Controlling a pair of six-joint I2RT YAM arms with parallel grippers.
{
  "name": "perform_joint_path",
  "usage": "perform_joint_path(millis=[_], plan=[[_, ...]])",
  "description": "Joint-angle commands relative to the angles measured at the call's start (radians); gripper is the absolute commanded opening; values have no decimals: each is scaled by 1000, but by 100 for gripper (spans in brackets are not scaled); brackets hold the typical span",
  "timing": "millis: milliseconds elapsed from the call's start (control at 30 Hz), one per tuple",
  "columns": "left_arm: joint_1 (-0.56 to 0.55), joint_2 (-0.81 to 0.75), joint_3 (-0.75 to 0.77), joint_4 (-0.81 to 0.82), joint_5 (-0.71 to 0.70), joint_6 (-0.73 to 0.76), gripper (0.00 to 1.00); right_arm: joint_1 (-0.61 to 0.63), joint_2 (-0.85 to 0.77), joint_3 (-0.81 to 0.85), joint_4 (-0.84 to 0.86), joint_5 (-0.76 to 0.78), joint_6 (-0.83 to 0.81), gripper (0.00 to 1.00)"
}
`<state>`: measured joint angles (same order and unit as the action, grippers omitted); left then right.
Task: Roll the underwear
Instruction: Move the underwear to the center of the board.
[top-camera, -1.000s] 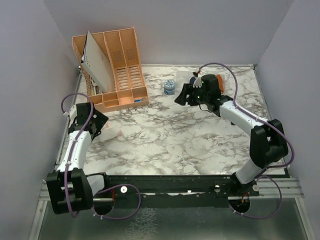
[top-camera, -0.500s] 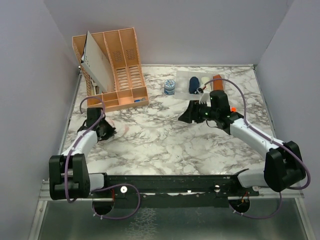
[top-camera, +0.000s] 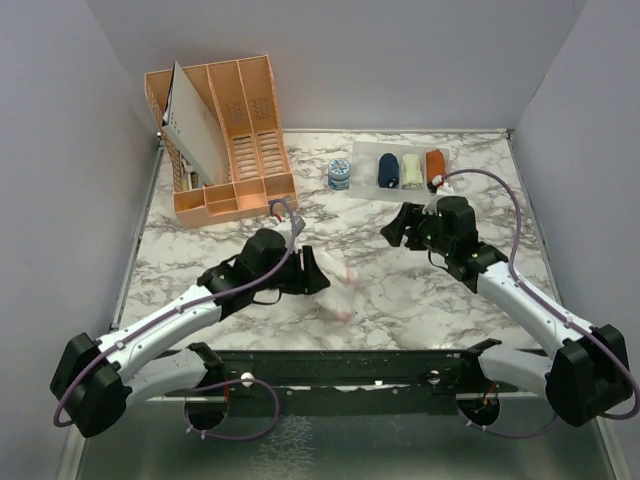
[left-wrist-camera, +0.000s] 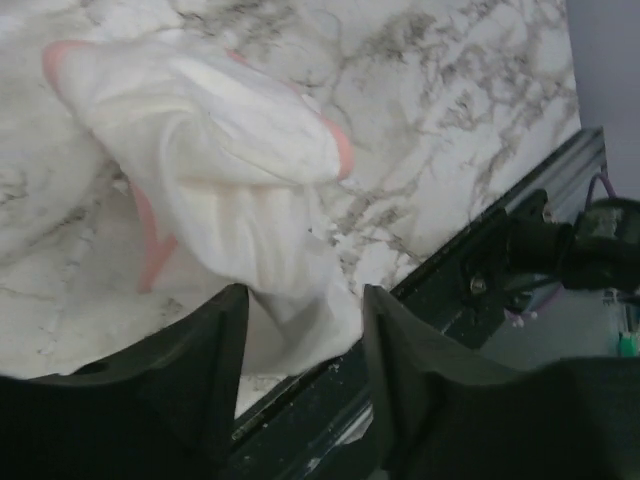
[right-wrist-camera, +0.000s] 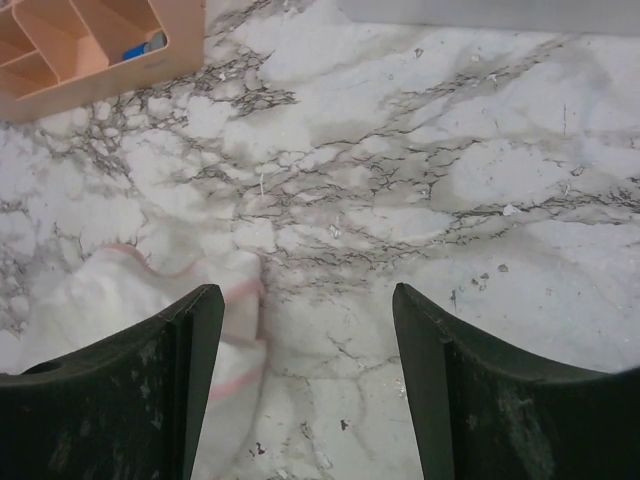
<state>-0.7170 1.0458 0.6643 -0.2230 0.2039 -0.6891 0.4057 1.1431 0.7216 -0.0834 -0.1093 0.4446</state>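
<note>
The whitish-pink underwear lies crumpled on the marble near the table's front middle. In the left wrist view it spreads in front of my left gripper, and its near end lies between the parted fingers. My left gripper is just left of it. The navy underwear sits as a roll at the back. My right gripper is open and empty, hovering between the roll and the pale underwear, which shows at its left finger.
A cream bundle and a rust-orange bundle sit right of the navy roll. A small blue tub stands behind. An orange organizer holding a white board is at back left. The black front rail runs close to the pale underwear.
My left arm swung from the left edge to the front middle, bringing the whitish-pink underwear with it. My right arm drew back from the bundles, uncovering them.
</note>
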Motion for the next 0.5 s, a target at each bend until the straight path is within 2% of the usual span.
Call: perform_joint_path(millis=[0,133,233,367,467], plan=[[-79,-89,-41,-73,-53,-22,60,4,-2,-46,37,-64,-12,73],[-79,-199,-76,-252,-284,-131,68,4,96,-54,30,-268,15,73],[-78,-298,-114,-333,-403,-221,81,9,158,-82,46,-394,23,70],[-76,-345,-168,-302,-399,-259,87,56,188,-121,107,-443,24,69],[-76,-281,-206,-236,-338,-274,87,117,217,-93,128,-426,15,69]])
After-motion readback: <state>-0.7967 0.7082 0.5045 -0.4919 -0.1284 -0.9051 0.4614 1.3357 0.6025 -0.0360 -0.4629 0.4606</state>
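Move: The white underwear, blurred and apparently still in the air, lies about 6 cm right of the left hand, 4 cm back and roughly 8 cm below. From the right hand it is some 14 cm left, 14 cm back and 9 cm below. From the right hand, too, the blue tin stands about 13 cm left and 15 cm ahead, the tray of rolls 15 cm ahead and 2 cm right, both about 11 cm lower. Spread the already parting left fingers nearly wide to free the underwear; draw that hand back slightly, then left about 7 cm, sinking a little and turning counter-clockwise. Meanwhile bring the right gripper down about 9 cm, back and somewhat left towards the underwear, tipping it down and swinging it counter-clockwise some 20 degrees, fingers kept open. ##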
